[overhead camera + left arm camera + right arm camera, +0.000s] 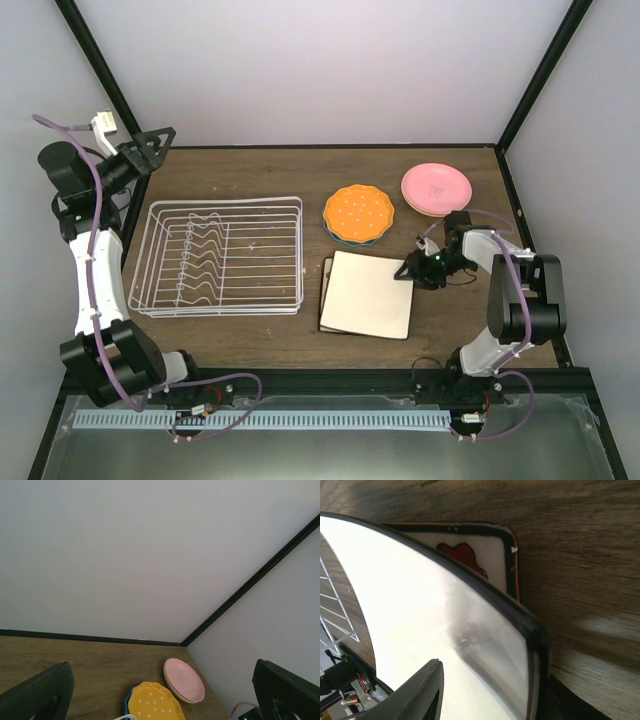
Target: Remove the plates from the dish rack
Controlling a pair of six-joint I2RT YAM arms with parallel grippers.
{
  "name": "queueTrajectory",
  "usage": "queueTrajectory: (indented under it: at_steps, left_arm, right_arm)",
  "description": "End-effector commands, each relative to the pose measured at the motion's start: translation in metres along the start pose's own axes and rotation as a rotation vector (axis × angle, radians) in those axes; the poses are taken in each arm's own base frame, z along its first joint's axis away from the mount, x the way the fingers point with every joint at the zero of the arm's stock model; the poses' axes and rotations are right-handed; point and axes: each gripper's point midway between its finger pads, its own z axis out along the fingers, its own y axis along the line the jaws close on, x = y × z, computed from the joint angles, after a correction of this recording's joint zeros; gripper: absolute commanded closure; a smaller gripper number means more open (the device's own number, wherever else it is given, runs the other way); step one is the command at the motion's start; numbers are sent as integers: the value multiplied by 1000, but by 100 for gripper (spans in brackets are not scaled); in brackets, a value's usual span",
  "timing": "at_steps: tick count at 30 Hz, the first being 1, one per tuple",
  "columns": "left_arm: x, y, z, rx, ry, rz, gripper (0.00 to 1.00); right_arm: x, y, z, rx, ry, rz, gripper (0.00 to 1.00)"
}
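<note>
The white wire dish rack [220, 255] stands on the left of the table with no plates in it. Two square cream plates are stacked beside it, a plain one [367, 293] [420, 605] on top of the flowered one [470, 555]. My right gripper [412, 270] [495, 672] is open, its fingers astride the top plate's right edge. The dotted orange plate [358, 213] [152, 702] lies on the teal one [332, 232]. A pink plate [436, 186] [185, 680] rests on a pale-orange one [418, 206]. My left gripper [165, 145] [161, 665] hangs open and empty, high at the back left.
The enclosure's black frame posts [535, 85] and white walls close in the table's back and sides. The right arm's base [430, 387] stands just right of the square plates. Bare wood [250, 175] shows behind the rack.
</note>
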Motion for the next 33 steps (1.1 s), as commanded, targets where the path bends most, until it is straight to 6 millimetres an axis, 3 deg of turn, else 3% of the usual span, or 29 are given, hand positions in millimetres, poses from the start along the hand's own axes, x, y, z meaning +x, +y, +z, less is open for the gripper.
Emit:
queueTrajectory:
  at_steps: [1,11,18,24,25,26,31,33]
  left_arm:
    - [4,-11,-3,25,6,38,0]
    - [5,-13,-4,26,7,40,0]
    - [4,-16,-5,27,6,45,0]
    - [5,-15,-5,20,12,51,0]
    - [5,-15,-5,18,15,56,0]
    - [6,-14,-5,12,18,59,0]
    - [10,-2,-4,-25,25,53,0]
    - [11,1,-4,-31,25,49,0]
  right_arm:
    - [-13,11,1,8,-13,-47,55]
    - [-21,6,5,36,-23,-48,49]
    - [-50,5,-7,64,-110,-20,44]
    - [-86,-4,-33,125,-224,30,25]
    - [-93,-5,-39,139,-248,36,17]
    - [-98,-5,-45,152,-266,39,3]
    - [-122,-11,-68,254,-334,58,0]
    - [-128,-4,-78,255,-363,39,0]
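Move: The white plate's middle lies about 9 cm left of the right hand and 5 cm back, some 2 cm lower, its right edge between the parted fingers; the patterned plate sits under it, shifted about 1 cm farther left. The orange plate is roughly 13 cm ahead and 12 cm left, the pink plate about 18 cm ahead and 6 cm right. From the left hand, the white plate is some 43 cm right, 17 cm back and 39 cm below. Forward, away from the white plate's right edge, goes the right hand after first sinking about 1 cm with its fingers slowly parting; it travels some 10 cm towards the pink plate, veering 5 cm right and rising late. The fingers spread from half open to wide and come free of the edge, as the hand tips up and turns clockwise, roughly 10 degrees each. ##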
